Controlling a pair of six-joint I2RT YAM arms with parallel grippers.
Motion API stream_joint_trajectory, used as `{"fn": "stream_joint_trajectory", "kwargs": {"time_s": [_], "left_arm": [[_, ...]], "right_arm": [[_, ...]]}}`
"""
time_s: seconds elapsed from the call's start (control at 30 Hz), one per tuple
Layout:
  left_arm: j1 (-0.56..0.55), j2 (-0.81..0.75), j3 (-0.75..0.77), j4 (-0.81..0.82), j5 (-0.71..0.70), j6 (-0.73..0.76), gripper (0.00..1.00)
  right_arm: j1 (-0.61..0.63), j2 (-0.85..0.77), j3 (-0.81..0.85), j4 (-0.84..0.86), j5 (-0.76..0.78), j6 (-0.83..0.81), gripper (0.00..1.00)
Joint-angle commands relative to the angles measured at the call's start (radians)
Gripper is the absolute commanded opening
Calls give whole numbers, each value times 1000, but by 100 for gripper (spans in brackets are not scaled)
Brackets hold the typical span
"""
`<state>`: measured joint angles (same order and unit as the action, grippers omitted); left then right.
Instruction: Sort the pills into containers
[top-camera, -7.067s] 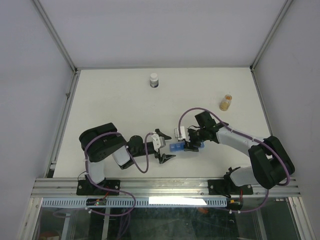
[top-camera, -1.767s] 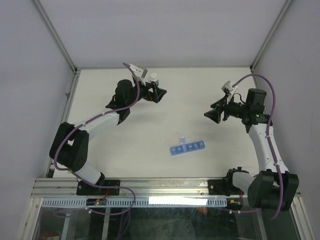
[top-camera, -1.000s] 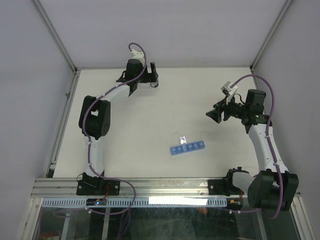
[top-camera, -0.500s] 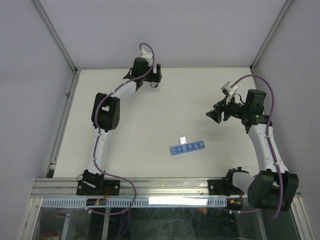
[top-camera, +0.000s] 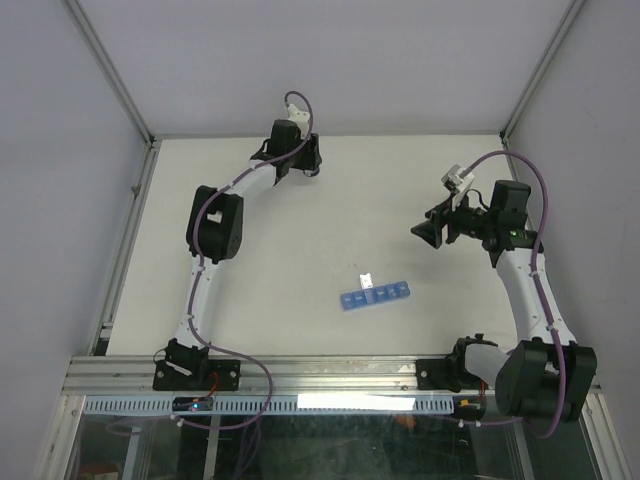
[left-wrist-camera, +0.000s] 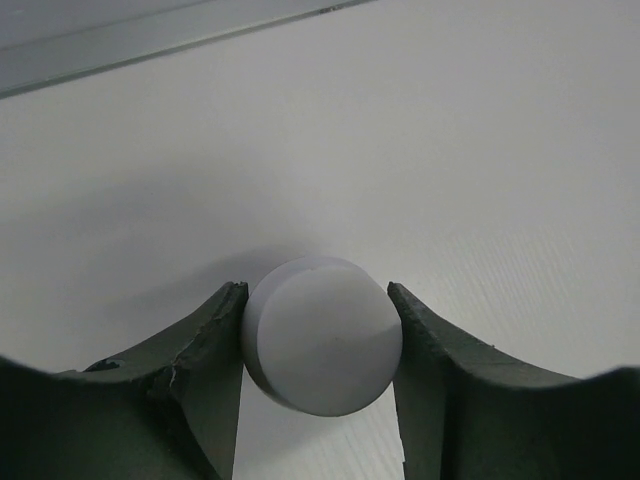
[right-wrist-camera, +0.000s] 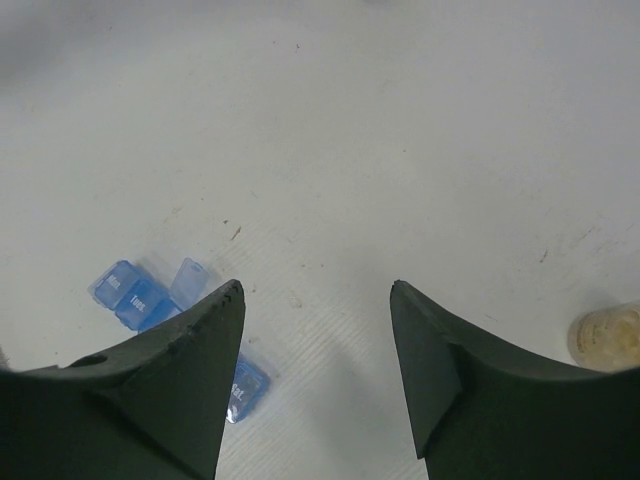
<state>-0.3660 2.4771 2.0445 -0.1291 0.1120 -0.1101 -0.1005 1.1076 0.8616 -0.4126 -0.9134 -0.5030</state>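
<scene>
The blue pill-organiser strip (top-camera: 373, 297) lies on the table near the front middle, with one cell lid flipped open. It also shows in the right wrist view (right-wrist-camera: 135, 295), partly behind my left finger. No pills are visible. My left gripper (top-camera: 310, 160) is stretched to the back of the table. In the left wrist view its fingers (left-wrist-camera: 215, 330) press both sides of the white bottle's cap (left-wrist-camera: 322, 335). My right gripper (top-camera: 428, 232) is open and empty, held above the table at the right, far from the strip.
A small amber-tan jar (right-wrist-camera: 605, 335) stands at the right edge of the right wrist view. Metal frame rails and white walls border the table. The left arm spans the left half of the table from front to back.
My left arm has reached further to the back and its gripper has settled over the white bottle, covering it in the top view. The right arm has risen and moved away from the strip, which has not moved.
</scene>
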Motion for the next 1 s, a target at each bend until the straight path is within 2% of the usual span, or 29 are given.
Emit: {"fn": "stream_joint_trajectory", "kwargs": {"time_s": [0.0,0.07,0.13,0.17,0.2,0.3,0.37,0.43,0.5,0.67,0.73,0.87,0.97], "left_arm": [[-11,-203,-73,39,92,-35,6],[-11,-321,-181,89,179,-103,3],[-16,-442,-335,207,273,-196,1],[-16,-501,-457,285,324,-245,0],[-18,-563,-554,381,380,-305,0],[-27,-709,-831,743,500,-537,0],[-43,-790,-988,901,531,-647,0],[-72,-861,-1120,1020,527,-717,0],[-113,-929,-1234,1107,490,-752,0],[-291,-1098,-1421,1127,246,-692,0],[-368,-1124,-1473,1140,130,-668,0],[-482,-1130,-1519,1201,-46,-667,0],[-553,-1115,-1515,1220,-170,-667,0]], "right_arm": [[-2,-21,-3,15,-119,-22,63],[-2,-26,-5,-18,-240,-64,63],[0,-44,-14,-49,-240,-64,63],[0,-62,-23,-51,-344,-116,64],[0,-81,-37,-44,-416,-149,74],[-1,-141,-85,2,-513,-158,92],[0,-170,-112,11,-604,-184,98],[0,-194,-116,-86,-682,-323,99],[0,-211,-105,-194,-703,-466,99],[10,-252,-105,-199,-631,-505,98],[36,-275,-126,-125,-582,-436,97],[132,-340,-215,161,-425,-185,96],[166,-337,-220,181,-419,-169,96]]}}
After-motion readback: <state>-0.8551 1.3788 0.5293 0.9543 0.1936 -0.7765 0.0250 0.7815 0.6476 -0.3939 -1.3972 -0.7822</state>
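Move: The left fingers already pinch the white bottle's cap; the pill organizer lies about 39 cm back, 22 cm right and 5 cm below them, its open lid flap about 35 cm back and 20 cm right. From the right hand the bottle is some 31 cm ahead, 33 cm left and 20 cm below; the organizer is 8 cm back, 13 cm left, and the amber jar 17 cm ahead, 13 cm right, both nearly 20 cm below. Left lifts the pinched bottle and brings it some 38 cm back towards the organizer, rolling; right draws back-left, opening wide. ##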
